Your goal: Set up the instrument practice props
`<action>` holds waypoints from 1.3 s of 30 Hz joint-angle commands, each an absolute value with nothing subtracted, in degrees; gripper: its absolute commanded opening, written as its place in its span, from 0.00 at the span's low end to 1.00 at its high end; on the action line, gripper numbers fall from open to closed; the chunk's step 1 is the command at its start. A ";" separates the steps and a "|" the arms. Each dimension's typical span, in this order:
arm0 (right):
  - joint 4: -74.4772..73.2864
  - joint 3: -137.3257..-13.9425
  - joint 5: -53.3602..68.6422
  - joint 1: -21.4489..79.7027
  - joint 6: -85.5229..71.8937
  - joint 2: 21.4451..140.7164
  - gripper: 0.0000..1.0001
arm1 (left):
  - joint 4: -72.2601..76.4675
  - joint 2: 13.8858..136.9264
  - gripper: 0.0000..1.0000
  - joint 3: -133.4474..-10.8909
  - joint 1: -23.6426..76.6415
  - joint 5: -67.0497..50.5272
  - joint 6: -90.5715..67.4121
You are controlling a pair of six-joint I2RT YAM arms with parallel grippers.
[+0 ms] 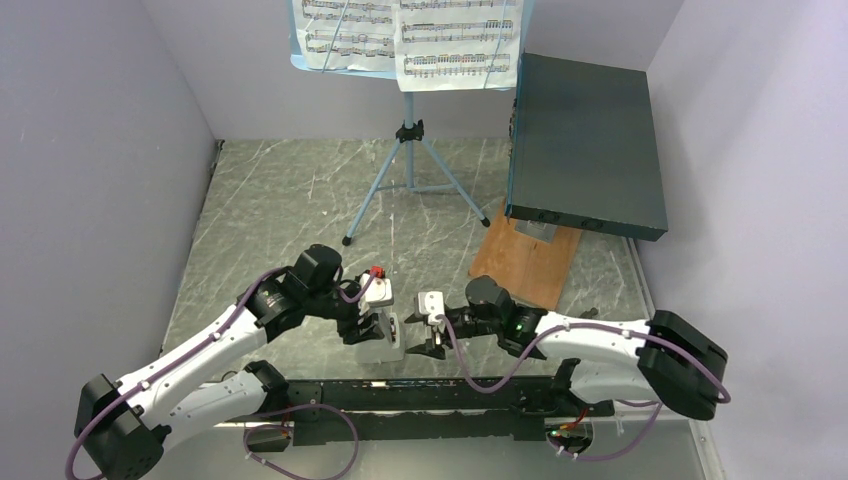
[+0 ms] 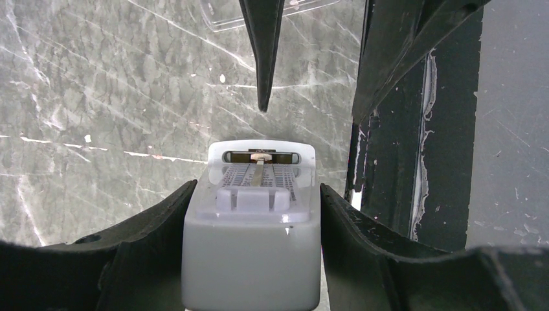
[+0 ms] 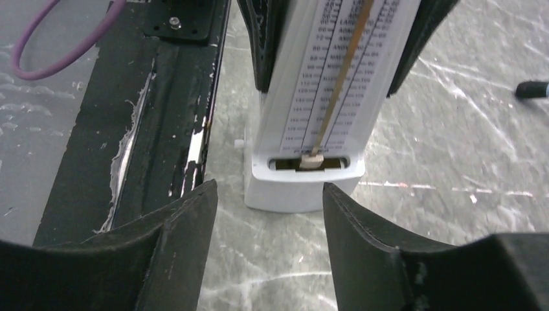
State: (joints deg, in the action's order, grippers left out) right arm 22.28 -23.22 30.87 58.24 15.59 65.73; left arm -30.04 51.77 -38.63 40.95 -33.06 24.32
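Observation:
The light blue music stand point(image 1: 408, 150) stands on its tripod at the back, with white sheet-music pages point(image 1: 450, 40) on its desk. Near the front edge, the grey-white metronome point(image 1: 381, 338) stands on the table, its scale and pendulum facing the right arm. My left gripper point(image 2: 257, 189) is shut on the metronome point(image 2: 256, 227), a finger against each side. My right gripper point(image 3: 268, 189) is open and empty just in front of the metronome point(image 3: 317, 97), apart from its base. In the top view my right gripper point(image 1: 428, 345) sits just right of it.
A big dark box point(image 1: 585, 145) leans on a wooden board point(image 1: 525, 265) at the back right. The black arm-mount rail point(image 1: 440, 395) runs along the near edge, close beside the metronome. A clear plastic piece point(image 2: 223, 14) lies on the marble. A dark rod tip point(image 3: 532, 89) shows far right.

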 commanded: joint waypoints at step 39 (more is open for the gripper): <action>37.02 -31.38 39.04 55.55 18.98 87.24 0.15 | -28.82 52.72 0.00 -40.43 40.95 -35.50 26.10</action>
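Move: The foot of the metronome's pendulum rod, at the front slot, lies about 4 cm left, 2 cm ahead and 3 cm below the open right fingers. The metronome's middle is some 8 cm left and 2 cm ahead; the clear cover lies about 15 cm right, 5 cm ahead and 9 cm down. From the left hand, still clamping the metronome, the rod foot is about 5 cm right, level fore and aft, 6 cm below. Bring the right gripper in left to the metronome's face, then forward and down to the rod's foot, about 4 cm left and 2.5 cm each forward and down, wrist angle nearly unchanged. Narrow the fingers from wide to nearly shut on either side of the rod just at the slot, starting to pinch it. Keep the left hand still, holding the metronome's body. ##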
